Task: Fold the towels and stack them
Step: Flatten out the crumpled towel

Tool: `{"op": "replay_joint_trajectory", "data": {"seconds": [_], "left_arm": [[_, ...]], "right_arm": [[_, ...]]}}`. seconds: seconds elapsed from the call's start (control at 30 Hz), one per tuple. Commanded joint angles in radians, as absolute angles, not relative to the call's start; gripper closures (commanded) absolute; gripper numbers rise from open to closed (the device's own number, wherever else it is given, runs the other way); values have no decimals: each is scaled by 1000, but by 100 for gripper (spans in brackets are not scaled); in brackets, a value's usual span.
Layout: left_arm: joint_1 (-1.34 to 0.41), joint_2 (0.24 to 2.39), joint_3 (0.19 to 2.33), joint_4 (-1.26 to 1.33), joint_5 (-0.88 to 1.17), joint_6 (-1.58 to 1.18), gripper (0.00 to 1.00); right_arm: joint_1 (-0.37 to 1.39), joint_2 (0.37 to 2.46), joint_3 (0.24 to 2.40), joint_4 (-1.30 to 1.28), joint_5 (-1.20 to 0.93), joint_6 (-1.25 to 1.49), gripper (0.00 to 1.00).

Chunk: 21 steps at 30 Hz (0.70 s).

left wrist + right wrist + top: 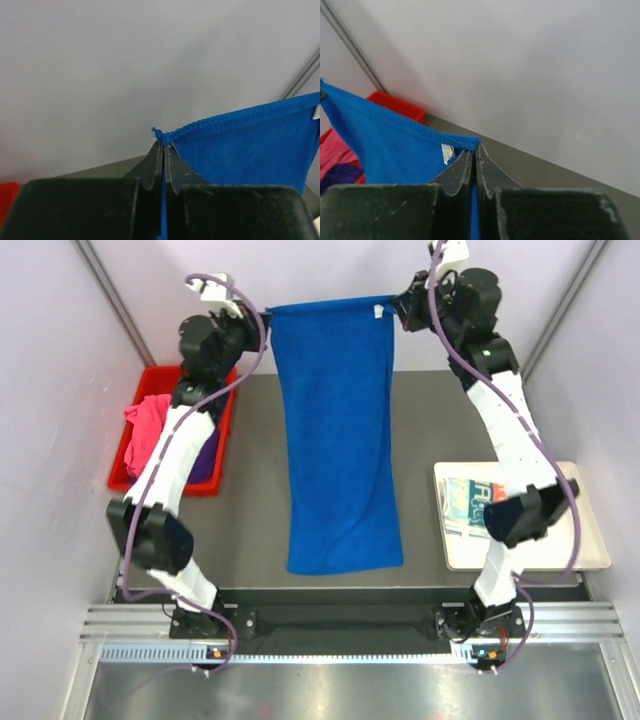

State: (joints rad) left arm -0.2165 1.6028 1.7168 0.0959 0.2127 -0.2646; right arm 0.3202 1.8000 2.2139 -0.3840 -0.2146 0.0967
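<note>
A plain royal blue towel [340,440] hangs stretched between both grippers, its lower edge near the table's front. My left gripper [258,312] is shut on its top left corner [161,136]. My right gripper [396,308] is shut on its top right corner [472,142], next to a white label [447,152]. A folded cream towel with teal and orange lettering [470,505] lies on the white tray [580,540] at the right. A pink towel [148,425] and a purple towel [205,455] lie in the red bin [160,375] at the left.
Pale walls close in the table at the back and both sides. The red bin also shows in the right wrist view [395,106]. A metal rail [330,640] runs along the near edge by the arm bases.
</note>
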Motion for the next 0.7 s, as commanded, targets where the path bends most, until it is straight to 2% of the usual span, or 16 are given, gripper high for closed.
{"op": "replay_joint_trajectory", "data": {"seconds": [0.0,0.27,0.47,0.67], "left_arm": [[-196,1717,1782,248,236,-314,100],[-179,1934,1807,297,265,-318,100],[-175,1974,1738,313,206,-295,100],[-175,2014,1756,296,163,-256,100]], "right_arm": [[262,1873,2286,-229,-261,167,100],[219,2034,2194,-118,-281,189,100],[189,2086,2091,-112,-224,149,100],[164,2103,2042,-132,-115,129,100]]}}
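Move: Each hand holds a far corner of the blue towel. The bare middle of the table lies about 47 cm below the left hand, 12 cm to its right and 5 cm back; from the right hand it is 10 cm left, 5 cm back and 48 cm down. The towel's free edge trails some 28 cm back, low down. The red bin is about 30 cm left and 6 cm ahead of the left hand; the tray is 35 cm right and 15 cm back of the right hand. With the towel's corners still pinched and its upper edge stretched between them, both hands swing down towards the table and forward, the left dropping about 18 cm, the right about 20. The forward reach, just over 10 cm, fades early while the sinking goes on; both fingertips tip down some 15 degrees. The left eases to a stop; the right is still descending. ##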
